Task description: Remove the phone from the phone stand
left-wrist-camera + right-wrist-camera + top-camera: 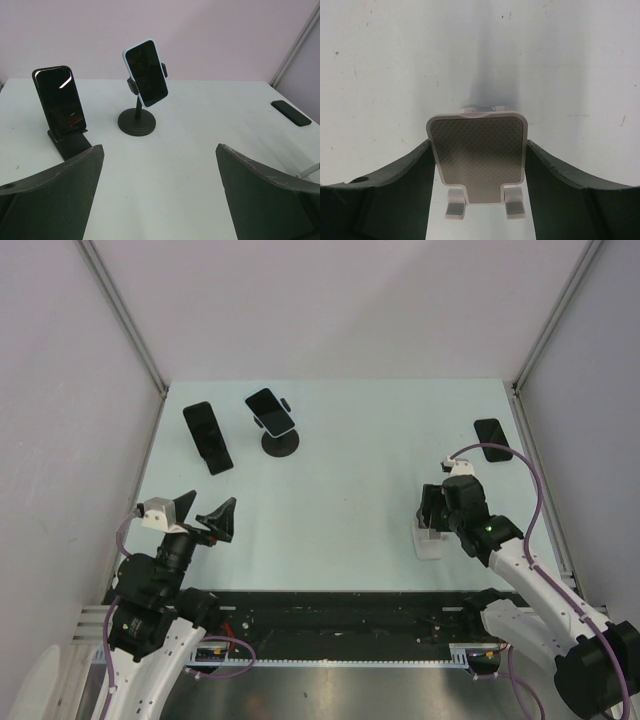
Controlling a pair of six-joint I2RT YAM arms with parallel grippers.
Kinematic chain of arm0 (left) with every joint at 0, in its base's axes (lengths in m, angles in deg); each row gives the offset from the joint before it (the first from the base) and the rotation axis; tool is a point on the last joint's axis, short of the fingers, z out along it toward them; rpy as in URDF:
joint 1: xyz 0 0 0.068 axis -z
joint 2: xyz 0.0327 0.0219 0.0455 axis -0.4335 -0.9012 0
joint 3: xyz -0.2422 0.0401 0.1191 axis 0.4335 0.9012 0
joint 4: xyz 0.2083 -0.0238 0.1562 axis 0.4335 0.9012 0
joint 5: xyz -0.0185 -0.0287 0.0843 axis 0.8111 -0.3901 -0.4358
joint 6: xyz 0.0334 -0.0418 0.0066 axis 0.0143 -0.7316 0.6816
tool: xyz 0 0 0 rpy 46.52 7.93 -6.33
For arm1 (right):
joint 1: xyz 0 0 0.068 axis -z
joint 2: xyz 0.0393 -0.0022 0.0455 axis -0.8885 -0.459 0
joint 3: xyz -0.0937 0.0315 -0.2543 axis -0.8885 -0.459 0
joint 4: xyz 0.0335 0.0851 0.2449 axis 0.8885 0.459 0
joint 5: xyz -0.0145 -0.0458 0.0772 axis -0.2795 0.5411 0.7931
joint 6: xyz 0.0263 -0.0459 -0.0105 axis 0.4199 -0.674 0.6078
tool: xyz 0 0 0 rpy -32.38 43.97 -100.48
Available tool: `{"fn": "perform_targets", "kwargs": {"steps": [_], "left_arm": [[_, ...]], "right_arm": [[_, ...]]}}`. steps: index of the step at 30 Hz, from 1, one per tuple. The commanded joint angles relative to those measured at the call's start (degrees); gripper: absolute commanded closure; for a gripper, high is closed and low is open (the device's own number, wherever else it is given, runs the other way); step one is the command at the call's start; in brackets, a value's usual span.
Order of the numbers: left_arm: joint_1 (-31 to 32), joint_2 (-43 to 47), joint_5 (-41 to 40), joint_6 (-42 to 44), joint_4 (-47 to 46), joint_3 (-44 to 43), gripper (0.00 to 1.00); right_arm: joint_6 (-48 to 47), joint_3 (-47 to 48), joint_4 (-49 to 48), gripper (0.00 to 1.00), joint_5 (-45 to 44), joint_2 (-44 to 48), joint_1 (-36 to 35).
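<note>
A white-cased phone (pixel 146 73) is clamped in a black round-based stand (pixel 136 123) at the back, also seen as the phone (pixel 271 412) from above. Left of it, a black phone (pixel 59 100) leans on a black folding stand (pixel 70 143). My left gripper (pixel 160 150) is open, well short of both, with nothing between its fingers. My right gripper (pixel 477 145) is shut on an empty white stand (pixel 477 157) with a grey dotted pad, its fingers (pixel 415 175) against both side edges. A third black phone (pixel 490 436) lies flat at the far right.
The white stand (pixel 430 543) sits on the table near the front right. The flat phone (pixel 291 113) lies close to the right wall rail. Enclosure walls surround the pale table (pixel 350 480) on three sides.
</note>
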Motion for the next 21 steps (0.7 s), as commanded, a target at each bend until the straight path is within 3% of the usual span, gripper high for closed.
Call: {"fn": "perform_targets", "kwargs": {"steps": [1, 10, 14, 17, 21], "left_arm": [[-0.43, -0.77, 0.77, 1.08, -0.89, -1.23, 0.0], [-0.43, -1.21, 0.59, 1.17, -0.89, -1.14, 0.0], [-0.43, -1.65, 0.25, 1.26, -0.89, -1.14, 0.0], [-0.43, -1.82, -0.02, 1.35, -0.9, -1.14, 0.0], [-0.43, -2.0, -0.98, 1.35, -0.9, -1.05, 0.0]], "right_arm": [[1.07, -0.62, -3.89, 0.83, 0.61, 0.42, -0.2], [1.51, -0.62, -3.36, 0.4, 1.49, 0.86, -0.11], [1.95, -0.53, -3.36, 0.11, 1.93, 1.74, -0.2], [2.56, -0.36, -3.27, 0.01, 2.45, 2.79, -0.2], [3.18, 1.83, -2.23, 0.0, 4.12, 4.55, -0.11]]}}
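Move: The right hand already has the empty phone stand between its fingers, the stand's middle about 4 cm below the hand and roughly straight under it. The removed phone lies flat some 33 cm farther out and 21 cm to the right, about 9 cm lower. The round-base mount stands roughly 32 cm ahead and 37 cm left, near hand height. From the idle left hand the stand is about 46 cm to the right, 5 cm ahead and 21 cm below. Still pinching the upright plate of the phone stand by its sides, the right hand first stays almost in place, then spreads its fingers wide and lets go. As they open, it eases about 1 cm to the left and starts up off the plate, also roughly 1 cm, tilting only slightly and still pointing down and forward. ##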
